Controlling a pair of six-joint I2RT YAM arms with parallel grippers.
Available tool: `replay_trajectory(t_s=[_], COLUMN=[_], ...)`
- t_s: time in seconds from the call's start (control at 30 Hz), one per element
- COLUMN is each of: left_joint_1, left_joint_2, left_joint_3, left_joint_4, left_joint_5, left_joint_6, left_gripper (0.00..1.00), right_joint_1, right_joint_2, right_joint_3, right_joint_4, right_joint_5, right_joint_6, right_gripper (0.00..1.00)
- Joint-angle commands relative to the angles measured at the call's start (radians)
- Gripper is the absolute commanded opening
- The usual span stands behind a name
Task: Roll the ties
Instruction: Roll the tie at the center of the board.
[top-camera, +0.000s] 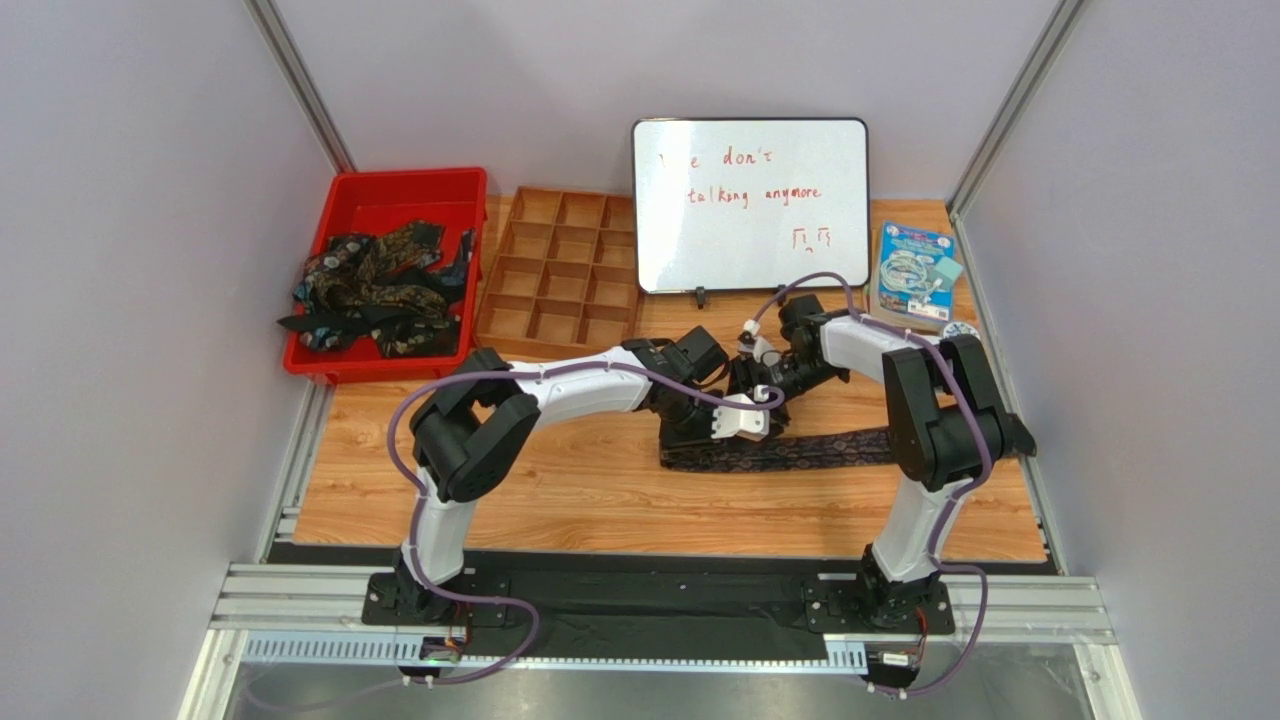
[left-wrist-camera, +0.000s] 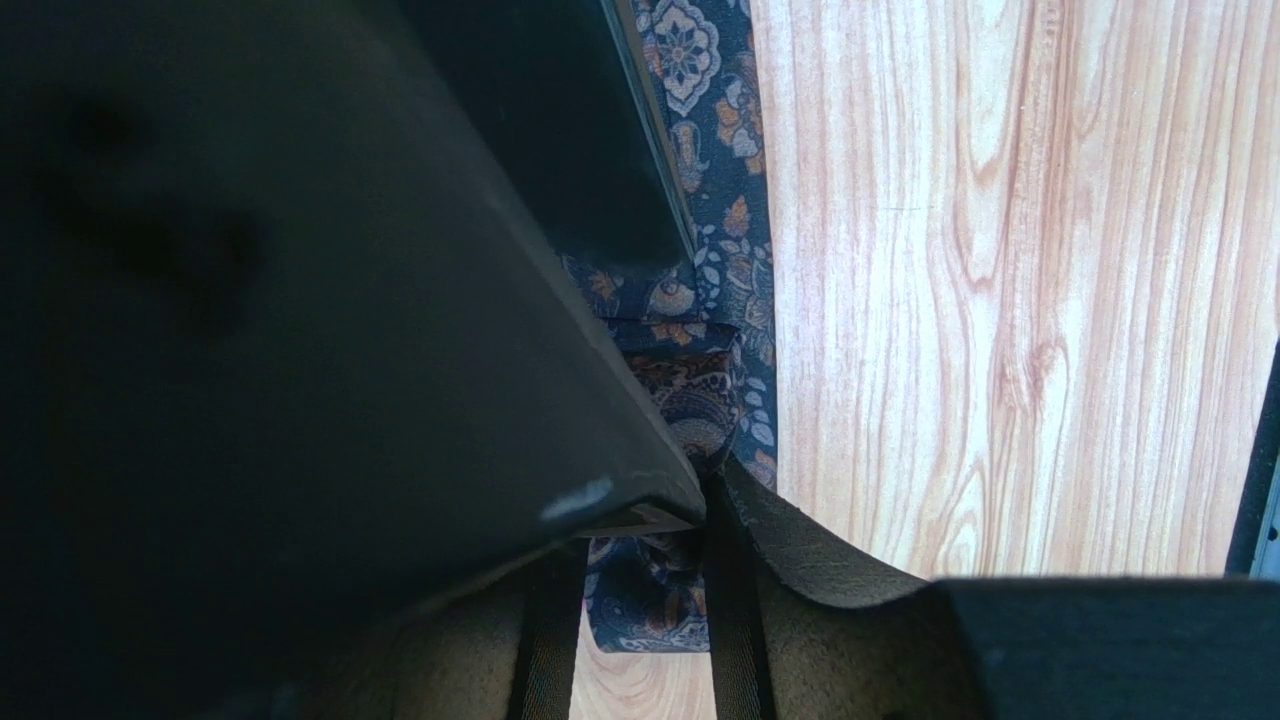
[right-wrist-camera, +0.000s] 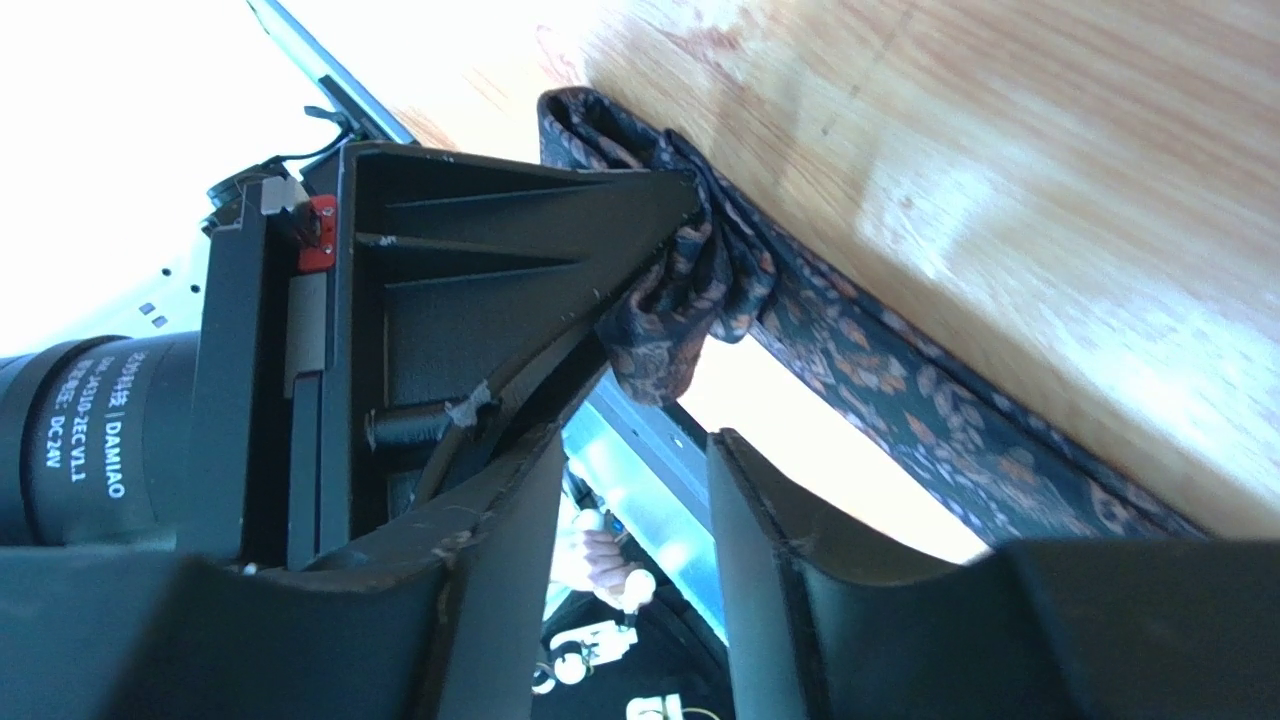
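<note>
One tie (top-camera: 819, 449) lies stretched left to right across the wooden table, dark with a small paisley print. Its left end is bunched up between the two grippers. My left gripper (top-camera: 739, 408) is partly open at that bunched end; in the left wrist view the tie (left-wrist-camera: 718, 255) runs down into the left gripper (left-wrist-camera: 646, 558). In the right wrist view the tie (right-wrist-camera: 932, 405) hangs folded at the left gripper's tip, just beyond my right gripper (right-wrist-camera: 639, 450), which is open with nothing between its fingers. More ties (top-camera: 376, 285) lie heaped in a red bin (top-camera: 398, 180).
A wooden divider tray (top-camera: 556, 278) stands beside the red bin. A whiteboard (top-camera: 751, 203) with writing stands at the back middle. A blue packet (top-camera: 914, 273) lies at the back right. Grey walls close both sides.
</note>
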Motion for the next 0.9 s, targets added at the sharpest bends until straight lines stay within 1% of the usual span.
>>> replay_trajectory(t_s=[0.0, 0.03, 0.07, 0.17, 0.23, 0.27, 0.33, 0.37, 0.43, 0.6, 0.67, 0.87], left_joint_1=[-0.005, -0.006, -0.005, -0.005, -0.005, -0.005, -0.005, -0.005, -0.005, 0.011, 0.029, 0.046], left_joint_2=[-0.001, -0.003, -0.005, -0.014, -0.021, -0.023, -0.026, -0.028, -0.046, -0.145, -0.196, -0.228], left_joint_3=[-0.032, -0.035, -0.037, -0.048, -0.060, -0.063, -0.066, -0.066, -0.071, -0.142, -0.167, -0.215], left_joint_4=[-0.029, -0.029, -0.027, -0.024, -0.020, -0.020, -0.020, -0.020, -0.024, -0.012, 0.009, 0.017], left_joint_5=[0.006, 0.004, 0.003, 0.004, 0.003, 0.004, 0.004, -0.002, -0.007, 0.004, 0.010, -0.008], left_joint_6=[0.019, 0.019, 0.018, 0.018, 0.019, 0.021, 0.022, 0.016, 0.016, 0.016, 0.004, 0.009], left_gripper=[0.38, 0.39, 0.39, 0.39, 0.40, 0.40, 0.40, 0.41, 0.45, 0.59, 0.63, 0.68], right_joint_1=[0.038, 0.039, 0.039, 0.039, 0.039, 0.039, 0.039, 0.039, 0.038, 0.018, 0.016, 0.016], right_joint_2=[0.009, 0.019, 0.027, 0.064, 0.087, 0.090, 0.098, 0.098, 0.095, 0.102, 0.110, 0.128], right_joint_3=[-0.002, -0.005, -0.010, -0.011, -0.011, -0.008, -0.008, -0.008, -0.013, -0.030, -0.031, -0.030], right_joint_4=[0.100, 0.111, 0.128, 0.134, 0.143, 0.149, 0.160, 0.160, 0.149, 0.137, 0.134, 0.146], right_joint_5=[-0.042, -0.025, -0.019, 0.018, 0.038, 0.038, 0.046, 0.049, 0.072, 0.116, 0.132, 0.161], right_joint_6=[0.079, 0.083, 0.083, 0.069, 0.058, 0.058, 0.063, 0.058, 0.038, 0.009, 0.000, 0.000], right_gripper=[0.45, 0.43, 0.38, 0.28, 0.26, 0.24, 0.15, 0.08, 0.00, 0.00, 0.00, 0.00])
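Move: The bunched roll of the tie sits between the left fingers, about 2 cm right of that hand's point and level with it. From the open right hand it is about 2 cm left and 5 cm below. The tie's loose left end lies some 4 cm left of the left hand and 1 cm nearer the base. The flat run's middle is about 20 cm right of the right hand, 2 cm back and 7 cm below. The bunched roll is taken over by the right hand, which sinks about 5 cm onto it, swinging about 1 cm left and then back right while its wide-open fingers shut and pinch the cloth. The left fingers, around the bunch at first, then spread wider and draw away about 5 cm to the left, slightly back and up, coming free of the tie. ##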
